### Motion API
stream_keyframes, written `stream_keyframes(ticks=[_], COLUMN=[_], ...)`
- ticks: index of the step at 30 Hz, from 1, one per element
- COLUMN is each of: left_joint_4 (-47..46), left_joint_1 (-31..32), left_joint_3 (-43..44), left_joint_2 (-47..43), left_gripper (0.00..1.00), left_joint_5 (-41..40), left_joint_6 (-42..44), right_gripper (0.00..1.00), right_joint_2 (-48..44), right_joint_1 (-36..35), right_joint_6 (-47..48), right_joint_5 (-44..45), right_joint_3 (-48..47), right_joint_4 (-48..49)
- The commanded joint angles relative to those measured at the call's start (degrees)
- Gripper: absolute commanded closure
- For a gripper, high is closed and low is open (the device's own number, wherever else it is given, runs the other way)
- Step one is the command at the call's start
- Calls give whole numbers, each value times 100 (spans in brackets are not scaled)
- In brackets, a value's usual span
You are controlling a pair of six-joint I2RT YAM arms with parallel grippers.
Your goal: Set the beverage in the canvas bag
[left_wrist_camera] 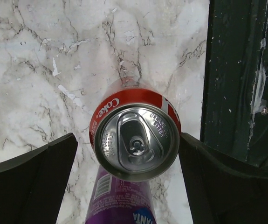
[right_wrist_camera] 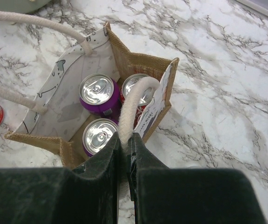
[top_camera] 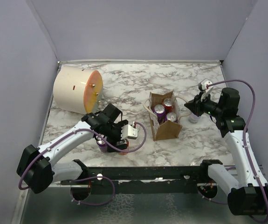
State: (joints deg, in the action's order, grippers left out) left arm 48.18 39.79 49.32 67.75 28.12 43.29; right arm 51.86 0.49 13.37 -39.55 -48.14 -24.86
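Observation:
The beverage, a red Coke can (left_wrist_camera: 136, 140), stands on the marble with its silver top facing the left wrist camera. My left gripper (left_wrist_camera: 127, 138) is open and straddles it, one finger on each side. A purple Fanta can (left_wrist_camera: 120, 200) shows just below it, partly covered. In the top view the left gripper (top_camera: 115, 142) hangs over these cans, left of the canvas bag (top_camera: 158, 131). The brown bag (right_wrist_camera: 138, 65) holds two purple cans and one red one. My right gripper (right_wrist_camera: 127, 140) is shut on its white rope handle (right_wrist_camera: 134, 100), and in the top view the right gripper (top_camera: 193, 108) is to the bag's right.
A big cream cylinder with an orange face (top_camera: 78, 88) lies at the back left. Grey walls close in the marble table on three sides. A black rail (top_camera: 147, 172) runs along the near edge, close in front of the Coke can (left_wrist_camera: 236, 70).

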Motion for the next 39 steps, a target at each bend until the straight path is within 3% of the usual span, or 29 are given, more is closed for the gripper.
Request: stream_keyframes(ticks=[1, 6, 12, 17, 26, 33, 39], left_joint_4=[-403, -499, -499, -456, 224, 653, 413], left_joint_1=[66, 78, 99, 99, 103, 107, 101], left_joint_3=[-113, -130, -106, 45, 1200, 2727, 3836], left_joint_2=[-6, -68, 39, 64, 282, 392, 392], left_gripper=[12, 17, 31, 50, 99, 100, 100], left_joint_5=[495, 699, 787, 922, 891, 497, 135], left_joint_6=[-22, -72, -86, -121, 16, -359, -981], right_gripper=[99, 99, 99, 99, 99, 99, 99], right_joint_2=[-17, 10, -51, 0, 153, 151, 111], right_joint_1=[39, 39, 39, 39, 39, 39, 39], right_joint_6=[17, 17, 26, 8, -16, -18, -27], right_joint_5=[-112, -111, -91, -97, -116, -144, -172], right_joint_3=[44, 47, 98, 95, -37, -24, -17], right_joint_4=[75, 99, 125, 142, 60, 68, 69])
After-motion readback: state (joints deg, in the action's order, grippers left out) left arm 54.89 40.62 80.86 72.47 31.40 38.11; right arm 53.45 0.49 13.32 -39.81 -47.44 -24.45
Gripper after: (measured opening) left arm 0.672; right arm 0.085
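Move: The red Coke can stands between my open left fingers, its middle about 1 cm back, 2 cm to the right and some 3 cm below that hand. The last purple can is level with the hand and about 7 cm to its left, at the same height. The canvas bag lies about 13 cm ahead and 23 cm to the right, also some 3 cm below. From my right hand, still on the bag handle, the Coke can is about 32 cm left, 13 cm back and 16 cm below. I ease my left hand about 2 cm right over the Coke can while closing the fingers until they pinch its sides, pause briefly, then lift briskly some 16 cm, drifting forward and right towards the canvas bag while the fingertips swing outward by nearly 20 degrees. My right hand keeps its grip on the bag handle, sinking about a centimetre. ##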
